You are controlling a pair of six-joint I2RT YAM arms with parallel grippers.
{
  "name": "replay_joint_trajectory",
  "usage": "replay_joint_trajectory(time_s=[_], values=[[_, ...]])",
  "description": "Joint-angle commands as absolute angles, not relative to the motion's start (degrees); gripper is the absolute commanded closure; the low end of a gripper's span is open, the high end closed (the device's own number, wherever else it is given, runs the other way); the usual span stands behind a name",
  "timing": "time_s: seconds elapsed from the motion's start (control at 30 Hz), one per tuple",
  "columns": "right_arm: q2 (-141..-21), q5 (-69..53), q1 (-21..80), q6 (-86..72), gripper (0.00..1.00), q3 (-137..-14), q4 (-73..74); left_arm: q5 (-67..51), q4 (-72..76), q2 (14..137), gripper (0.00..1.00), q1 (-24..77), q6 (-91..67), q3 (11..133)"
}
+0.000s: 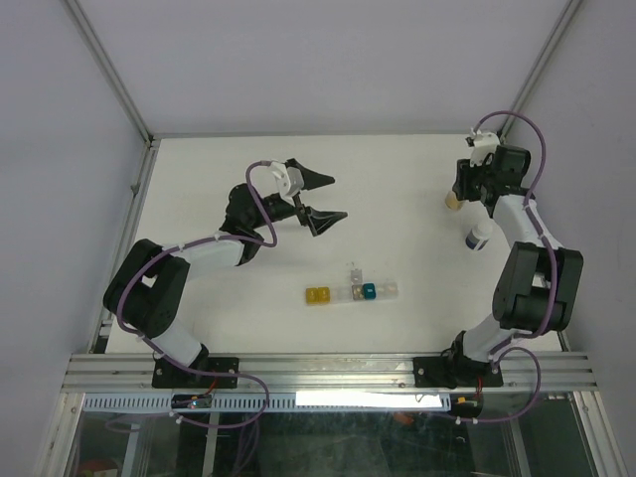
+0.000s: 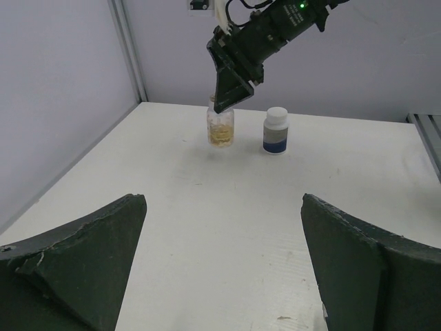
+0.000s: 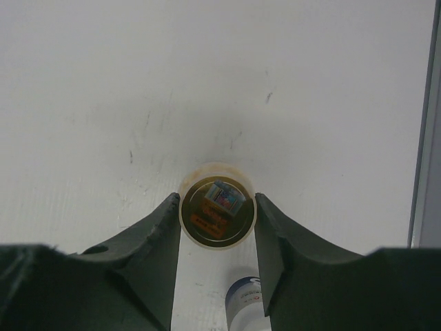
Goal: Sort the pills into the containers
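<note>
The containers (image 1: 351, 292) lie in a short row at the table's middle front: yellow (image 1: 318, 296), grey (image 1: 355, 292), teal (image 1: 369, 290) and clear (image 1: 388, 288). The pills (image 2: 220, 136) show as a yellowish mass inside a small clear bottle (image 2: 220, 126) held just above the table at the far right. My right gripper (image 3: 217, 201) points down and is shut on that bottle's gold-lidded top (image 3: 217, 212). In the top view the bottle (image 1: 452, 202) sits under the right gripper (image 1: 460, 192). My left gripper (image 1: 338, 197) hovers wide open left of centre, nothing between its fingers (image 2: 103, 255).
A white bottle with a blue label (image 2: 276, 131) stands just beside the clear one, nearer the right arm. Grey walls and metal frame rails bound the table on the left, back and right.
</note>
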State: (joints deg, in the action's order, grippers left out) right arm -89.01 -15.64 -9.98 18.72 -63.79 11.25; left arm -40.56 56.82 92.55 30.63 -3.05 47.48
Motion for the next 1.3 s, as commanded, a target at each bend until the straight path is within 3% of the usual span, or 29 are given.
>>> replay_joint_trajectory(time_s=[0.0, 0.13, 0.43, 0.7, 0.8, 0.93, 1.0, 1.27], values=[[-92.1, -11.7, -11.0, 16.9, 1.0, -68.7, 6.2, -43.0, 61.3, 91.6, 0.01, 29.9, -4.7, 47.0], [-94.6, -10.7, -12.0, 16.7, 0.98, -70.4, 6.2, -43.4, 61.9, 91.6, 0.01, 29.4, -5.2, 46.7], [-97.3, -10.6, -13.3, 17.1, 0.78, -71.2, 7.2, -45.1, 62.6, 91.8, 0.01, 29.0, -5.6, 46.5], [-98.7, -10.8, -14.5, 17.5, 0.7, -71.9, 8.6, -46.1, 63.2, 92.2, 0.01, 28.9, -6.2, 46.7], [-98.7, -10.9, -14.9, 17.4, 0.58, -71.9, 8.9, -46.4, 63.4, 92.2, 0.01, 28.9, -6.3, 46.7], [-98.1, -11.8, -15.3, 17.6, 0.34, -71.9, 9.4, -46.7, 63.5, 92.4, 0.01, 28.9, -6.5, 46.9], [-97.5, -12.1, -15.3, 17.7, 0.28, -71.9, 9.5, -46.8, 63.5, 92.4, 0.01, 28.9, -6.6, 46.8], [-93.5, -17.4, -15.6, 19.1, 0.22, -70.7, 11.1, -47.4, 63.5, 92.8, 0.01, 28.9, -6.7, 47.1]])
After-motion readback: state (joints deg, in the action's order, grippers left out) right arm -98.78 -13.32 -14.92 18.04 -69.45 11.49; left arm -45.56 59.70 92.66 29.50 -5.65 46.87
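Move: The clear gold-lidded jar hangs in the right hand's fingers; the bare table spot for it lies about 5 cm to the right, 2 cm ahead and 12 cm below. The white bottle stands roughly 9 cm back from that spot and 2 cm farther right, its middle some 8 cm below the hand. From the empty left hand the spot is some 38 cm right, 12 cm ahead and 22 cm down. The gold-lidded jar, still pinched by its lid, is carried by the right hand about 5 cm right and 4 cm down, edging 2 cm forward, to the table just beyond the white bottle, with a slight clockwise turn of the wrist. Only then do the fingers spread clear of both sides of the lid and let go, the hand staying over the jar. ##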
